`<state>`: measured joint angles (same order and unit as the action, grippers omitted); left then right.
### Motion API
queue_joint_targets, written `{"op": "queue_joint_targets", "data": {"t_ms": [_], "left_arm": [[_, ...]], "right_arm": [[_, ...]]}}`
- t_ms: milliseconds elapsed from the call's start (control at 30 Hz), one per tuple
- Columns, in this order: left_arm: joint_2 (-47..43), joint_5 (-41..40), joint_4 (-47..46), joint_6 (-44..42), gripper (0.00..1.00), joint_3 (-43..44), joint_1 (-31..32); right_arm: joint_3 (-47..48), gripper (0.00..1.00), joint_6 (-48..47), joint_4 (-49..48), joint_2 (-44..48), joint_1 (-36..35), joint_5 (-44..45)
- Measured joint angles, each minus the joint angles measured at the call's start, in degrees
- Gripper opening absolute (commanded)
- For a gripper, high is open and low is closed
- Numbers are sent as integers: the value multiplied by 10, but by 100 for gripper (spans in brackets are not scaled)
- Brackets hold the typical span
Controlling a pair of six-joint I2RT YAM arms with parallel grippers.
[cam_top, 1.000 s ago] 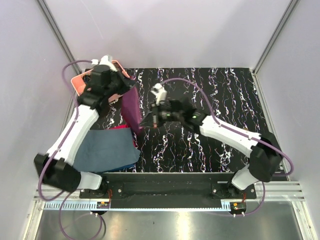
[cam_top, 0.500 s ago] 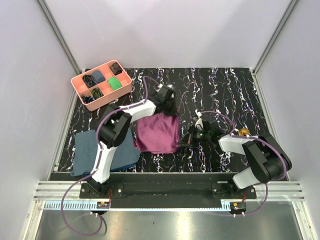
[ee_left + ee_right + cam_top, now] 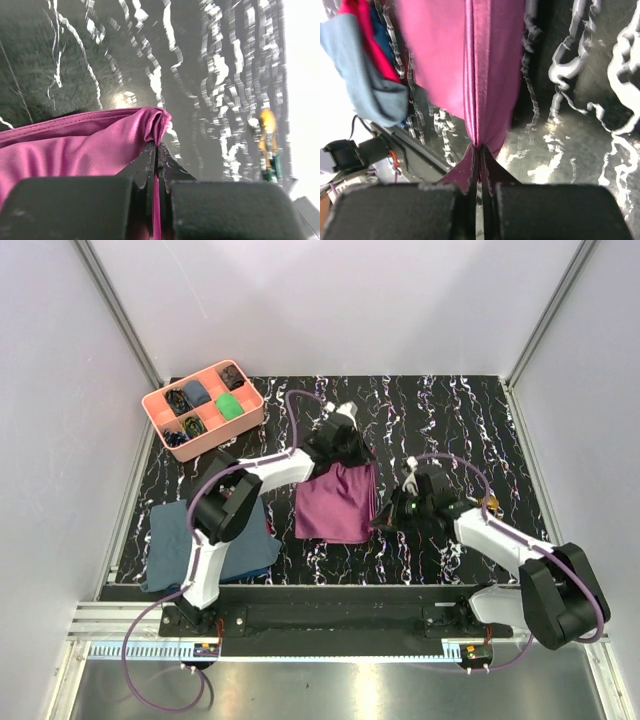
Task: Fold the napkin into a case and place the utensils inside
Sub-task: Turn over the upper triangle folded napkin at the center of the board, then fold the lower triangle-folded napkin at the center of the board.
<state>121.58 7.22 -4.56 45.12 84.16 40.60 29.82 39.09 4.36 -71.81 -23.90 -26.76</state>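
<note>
The plum-purple napkin (image 3: pixel 338 505) hangs stretched between both grippers over the middle of the black marbled table (image 3: pixel 440 420). My left gripper (image 3: pixel 352 452) is shut on its far right corner; in the left wrist view the cloth (image 3: pixel 75 145) is pinched between the jaws of that gripper (image 3: pixel 158 146). My right gripper (image 3: pixel 378 523) is shut on the near right corner, and the right wrist view shows the napkin (image 3: pixel 485 75) bunched into that gripper (image 3: pixel 480 148). The utensils (image 3: pixel 489 504) lie partly hidden behind the right arm; they show golden with green handles (image 3: pixel 269 145) in the left wrist view.
A pink compartment tray (image 3: pixel 203 408) with small items stands at the far left corner. A slate-blue cloth (image 3: pixel 205 535) lies at the near left with a red cloth (image 3: pixel 362 35) under it. Aluminium frame rails border the table.
Both arms have carried the napkin to the right, from over the blue cloth to the table's middle. It now hangs spread between the two grippers.
</note>
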Motion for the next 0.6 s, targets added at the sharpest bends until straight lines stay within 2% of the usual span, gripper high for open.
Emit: {"op": "queue_joint_targets", "data": {"t_ms": [133, 267, 333, 600], "left_arm": [[-55, 2, 6, 0, 0, 0, -20], [-133, 18, 6, 4, 0, 4, -75], [-173, 34, 9, 5, 0, 7, -110], [-258, 109, 50, 3, 0, 5, -200]], "right_arm": [[101, 0, -39, 91, 3, -1, -7], [246, 0, -70, 153, -12, -10, -25], [314, 0, -82, 160, -31, -25, -26], [465, 0, -95, 175, -139, -114, -11]]}}
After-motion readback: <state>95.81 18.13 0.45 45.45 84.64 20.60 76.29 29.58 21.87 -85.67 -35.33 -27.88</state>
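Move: The folded napkin hangs by its right edge from both closed hands, far corner in the left, near corner in the right. Its middle lies about 11 cm back and 9 cm left of the left hand, a few centimetres lower, and 5 cm ahead and 9 cm left of the right hand. From the right hand, the blue cloths are some 37 cm left and 4 cm back, and the yellow spoon is 26 cm right and 5 cm ahead. The napkin's right edge, still pinched at both corners, is lifted fast by the two arms together: first mostly up with a little forward, then swinging left, back over the spot where the napkin lay. The left hand climbs about 23 cm and goes 15 cm left, the right about 19 and 12. Both hands tip their fingers upward some 20 degrees, the right also turning counter-clockwise, grips staying shut. ##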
